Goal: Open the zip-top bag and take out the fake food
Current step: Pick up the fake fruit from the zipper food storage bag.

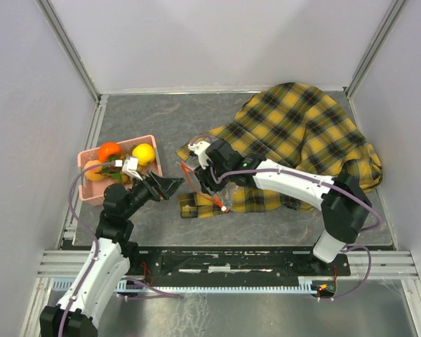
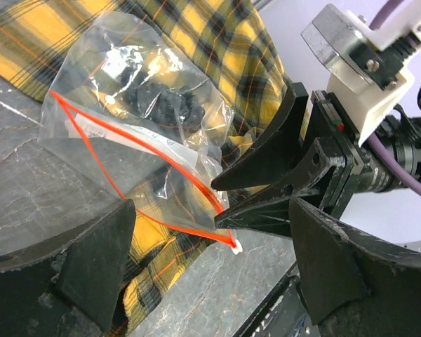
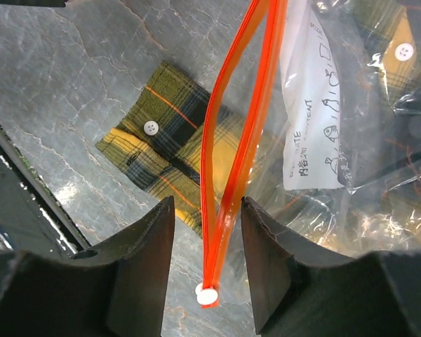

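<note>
The clear zip-top bag (image 2: 119, 84) lies partly on the plaid cloth, its red-orange zip strip (image 3: 228, 175) parted into a V. Dark berries (image 2: 170, 105) of the fake food show inside it. My right gripper (image 3: 205, 207) stands half open astride the strip's end, where a white tab (image 3: 207, 295) sits; neither finger touches the strip. In the top view that gripper (image 1: 200, 184) is over the bag's near corner. My left gripper (image 1: 167, 187) faces it from the left, wide open and holding nothing (image 2: 210, 281). An orange fruit (image 1: 109, 151) and a yellow fruit (image 1: 143, 153) lie in a pink basket.
The pink basket (image 1: 126, 142) stands at the left beside my left wrist. The yellow-black plaid cloth (image 1: 302, 133) is heaped over the right half of the grey table, with one cuff (image 3: 161, 154) reaching under the bag. Walls close in on three sides.
</note>
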`<state>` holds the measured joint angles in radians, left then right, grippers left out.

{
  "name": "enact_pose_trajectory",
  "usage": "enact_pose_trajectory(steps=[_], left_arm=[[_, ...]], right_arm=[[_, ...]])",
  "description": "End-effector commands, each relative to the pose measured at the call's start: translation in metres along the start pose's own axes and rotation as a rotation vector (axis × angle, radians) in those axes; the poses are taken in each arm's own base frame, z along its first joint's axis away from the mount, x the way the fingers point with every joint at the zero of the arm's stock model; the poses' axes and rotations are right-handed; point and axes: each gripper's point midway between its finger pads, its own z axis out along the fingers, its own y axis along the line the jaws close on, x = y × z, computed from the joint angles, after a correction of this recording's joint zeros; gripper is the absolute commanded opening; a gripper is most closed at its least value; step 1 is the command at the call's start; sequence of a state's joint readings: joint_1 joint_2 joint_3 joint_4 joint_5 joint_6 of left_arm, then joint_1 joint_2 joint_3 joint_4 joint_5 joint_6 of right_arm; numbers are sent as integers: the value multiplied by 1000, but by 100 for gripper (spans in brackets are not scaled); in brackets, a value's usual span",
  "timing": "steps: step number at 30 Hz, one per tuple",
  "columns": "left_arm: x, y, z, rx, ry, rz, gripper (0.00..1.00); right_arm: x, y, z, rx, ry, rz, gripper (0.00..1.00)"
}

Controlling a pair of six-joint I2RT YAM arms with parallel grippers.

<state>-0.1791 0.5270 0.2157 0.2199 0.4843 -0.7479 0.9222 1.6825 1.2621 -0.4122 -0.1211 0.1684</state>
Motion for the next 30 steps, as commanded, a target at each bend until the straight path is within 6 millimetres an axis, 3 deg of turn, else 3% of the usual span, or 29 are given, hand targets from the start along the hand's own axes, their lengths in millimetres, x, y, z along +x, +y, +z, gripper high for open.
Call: enact_pose_trajectory(steps=[1, 7, 16, 19, 25, 30], left_arm=[[-16, -7, 0, 18, -94, -66, 94], [1, 0, 3, 11, -9, -85, 91], [18, -1, 14, 34, 87, -107, 74], [25, -2, 17, 51, 104, -91, 68], [27, -23, 25, 136, 55, 47, 67], [27, -34, 28, 191, 16, 123, 64]], right_arm=[[-20, -5, 3, 78, -28, -44, 51], [-20, -19, 10, 164, -16, -54, 48], [-15, -29, 14, 215, -6, -66, 43], [-18, -26, 9, 202, -41, -58, 32], [-31, -19, -7, 169, -137, -42, 5], [-46, -9, -24, 102, -231, 3, 2]])
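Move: The orange zipper rim of the bag, near its slider, runs between the right hand's open fingers: pinch spot some 2 cm ahead, 1 cm right and 3 cm below. The white slider lies about 5 cm back, 3 cm right, 4 cm down; the folded cloth end 5 cm back, 10 cm left, 8 cm down. From the left hand the rim spot is about 14 cm right, 2 cm back, 7 cm below. Right fingers pinch the rim after about 3 cm forward and down; left dips, then approaches 5 cm rightwards. ##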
